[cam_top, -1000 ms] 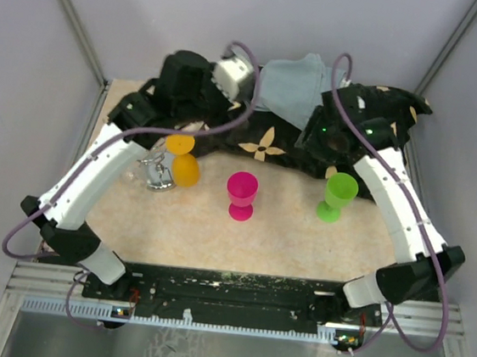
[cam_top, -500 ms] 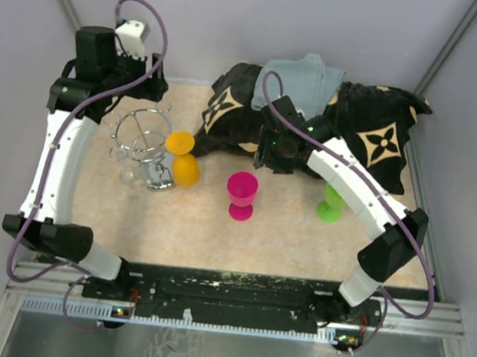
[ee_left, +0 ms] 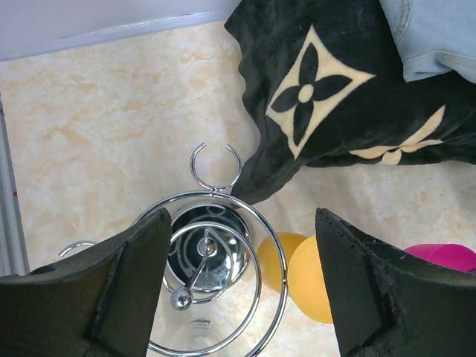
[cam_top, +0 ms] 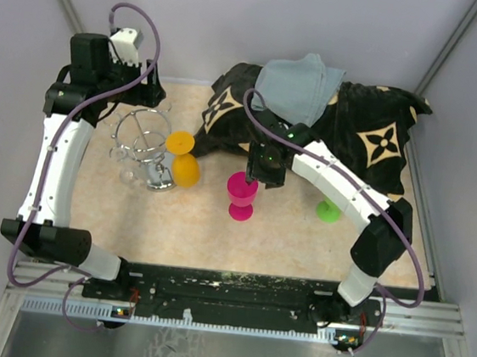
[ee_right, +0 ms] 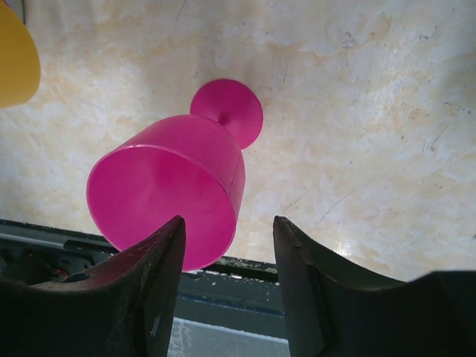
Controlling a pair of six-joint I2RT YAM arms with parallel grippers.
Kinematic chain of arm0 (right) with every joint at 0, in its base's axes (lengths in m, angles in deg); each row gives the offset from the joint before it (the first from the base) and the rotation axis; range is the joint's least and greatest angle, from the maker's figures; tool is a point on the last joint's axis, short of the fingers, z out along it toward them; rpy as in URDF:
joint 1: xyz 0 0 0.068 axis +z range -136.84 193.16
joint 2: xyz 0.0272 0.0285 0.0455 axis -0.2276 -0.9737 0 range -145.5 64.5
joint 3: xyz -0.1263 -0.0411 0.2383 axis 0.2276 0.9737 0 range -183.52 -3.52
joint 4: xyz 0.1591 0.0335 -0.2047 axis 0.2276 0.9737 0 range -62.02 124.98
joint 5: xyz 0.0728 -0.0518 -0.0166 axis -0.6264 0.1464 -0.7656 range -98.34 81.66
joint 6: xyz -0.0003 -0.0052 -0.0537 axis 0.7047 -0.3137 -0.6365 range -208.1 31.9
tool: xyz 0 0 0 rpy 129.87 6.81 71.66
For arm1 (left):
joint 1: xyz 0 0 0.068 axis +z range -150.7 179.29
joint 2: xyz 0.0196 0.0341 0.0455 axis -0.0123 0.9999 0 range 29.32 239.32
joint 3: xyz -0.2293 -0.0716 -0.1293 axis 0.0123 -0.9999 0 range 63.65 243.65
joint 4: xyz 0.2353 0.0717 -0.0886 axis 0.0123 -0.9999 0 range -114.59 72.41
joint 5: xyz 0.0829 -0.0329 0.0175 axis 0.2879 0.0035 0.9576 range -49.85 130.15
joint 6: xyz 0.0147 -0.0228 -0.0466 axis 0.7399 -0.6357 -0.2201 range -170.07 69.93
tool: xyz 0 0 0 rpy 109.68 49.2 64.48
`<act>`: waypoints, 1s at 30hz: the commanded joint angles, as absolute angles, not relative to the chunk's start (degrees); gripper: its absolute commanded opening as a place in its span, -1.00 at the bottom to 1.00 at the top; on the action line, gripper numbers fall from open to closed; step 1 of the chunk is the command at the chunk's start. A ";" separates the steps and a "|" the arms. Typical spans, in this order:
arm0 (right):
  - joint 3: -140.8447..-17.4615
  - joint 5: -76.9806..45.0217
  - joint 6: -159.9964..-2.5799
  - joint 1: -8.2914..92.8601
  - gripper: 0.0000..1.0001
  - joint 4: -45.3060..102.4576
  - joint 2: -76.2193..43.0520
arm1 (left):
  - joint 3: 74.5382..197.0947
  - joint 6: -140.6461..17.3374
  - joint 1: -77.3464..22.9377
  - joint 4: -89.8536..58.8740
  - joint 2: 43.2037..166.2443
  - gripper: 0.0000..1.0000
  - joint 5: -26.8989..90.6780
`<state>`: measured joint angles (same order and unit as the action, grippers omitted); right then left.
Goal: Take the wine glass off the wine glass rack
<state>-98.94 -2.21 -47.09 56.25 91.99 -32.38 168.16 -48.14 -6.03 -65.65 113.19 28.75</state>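
The chrome wine glass rack (cam_top: 143,137) stands at the left of the table, its ring and mirror base seen from above in the left wrist view (ee_left: 212,253). A faint clear glass (ee_left: 195,327) shows under the ring at that view's bottom edge; in the top view it is a pale shape (cam_top: 130,172). My left gripper (cam_top: 148,92) is open and empty, above and just behind the rack, its jaws either side of the ring (ee_left: 242,297). My right gripper (cam_top: 265,168) is open and empty (ee_right: 227,297), just above a pink goblet (ee_right: 167,197).
An orange goblet (cam_top: 184,159) sits right beside the rack, also in the left wrist view (ee_left: 316,279). The pink goblet (cam_top: 241,194) stands mid-table. A green goblet (cam_top: 330,209) is partly hidden by the right arm. A black patterned cloth (cam_top: 371,133) with blue fabric (cam_top: 295,86) lies at the back.
The left arm swung left off the cloth and now hovers over the rack. The right arm moved from the right side to the centre, over the pink goblet.
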 commanded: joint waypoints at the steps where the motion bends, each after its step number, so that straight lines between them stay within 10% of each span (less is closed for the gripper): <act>1: -97.08 -3.37 -47.76 57.59 0.01 89.45 -33.84 | 169.78 -48.98 -5.68 -65.82 112.51 0.66 26.79; 5: -95.83 -4.36 -48.00 57.72 -0.21 88.01 -34.77 | 170.74 -48.78 -5.65 -66.14 113.14 0.66 26.28; 9: -96.95 -4.26 -48.11 57.76 -1.00 88.43 -35.50 | 170.77 -48.63 -5.63 -66.27 113.34 0.65 26.02; 30: -91.97 2.71 -49.85 46.35 -1.00 95.63 -23.94 | 173.54 -48.22 -5.63 -67.65 116.21 0.64 24.15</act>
<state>-92.73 0.81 -48.55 47.05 94.79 -26.42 171.06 -48.38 -5.94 -67.09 115.58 25.47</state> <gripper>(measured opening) 0.012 0.823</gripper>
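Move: The pink wine glass stands upright on the table with its middle about 4 cm to the right hand's left, 1 cm back and roughly 10 cm below; its right rim lies under the gap between the fingers. The green glass is some 19 cm to this hand's right and 3 cm farther out, the orange glass on the rack about 19 cm left and 4 cm ahead. From the left hand, the pink glass lies about 25 cm right, 13 cm back and 28 cm below. The pink glass is pinched by the right side of its bowl: the right hand sinks about 4 cm with one finger inside the rim and one outside, and its half-open fingers shut on the thin wall. Keeping that hold, it rises about 3.5 cm and sweeps about 8 cm right, slightly forward, towards the green glass, the wrist turning some 10 degrees clockwise. ##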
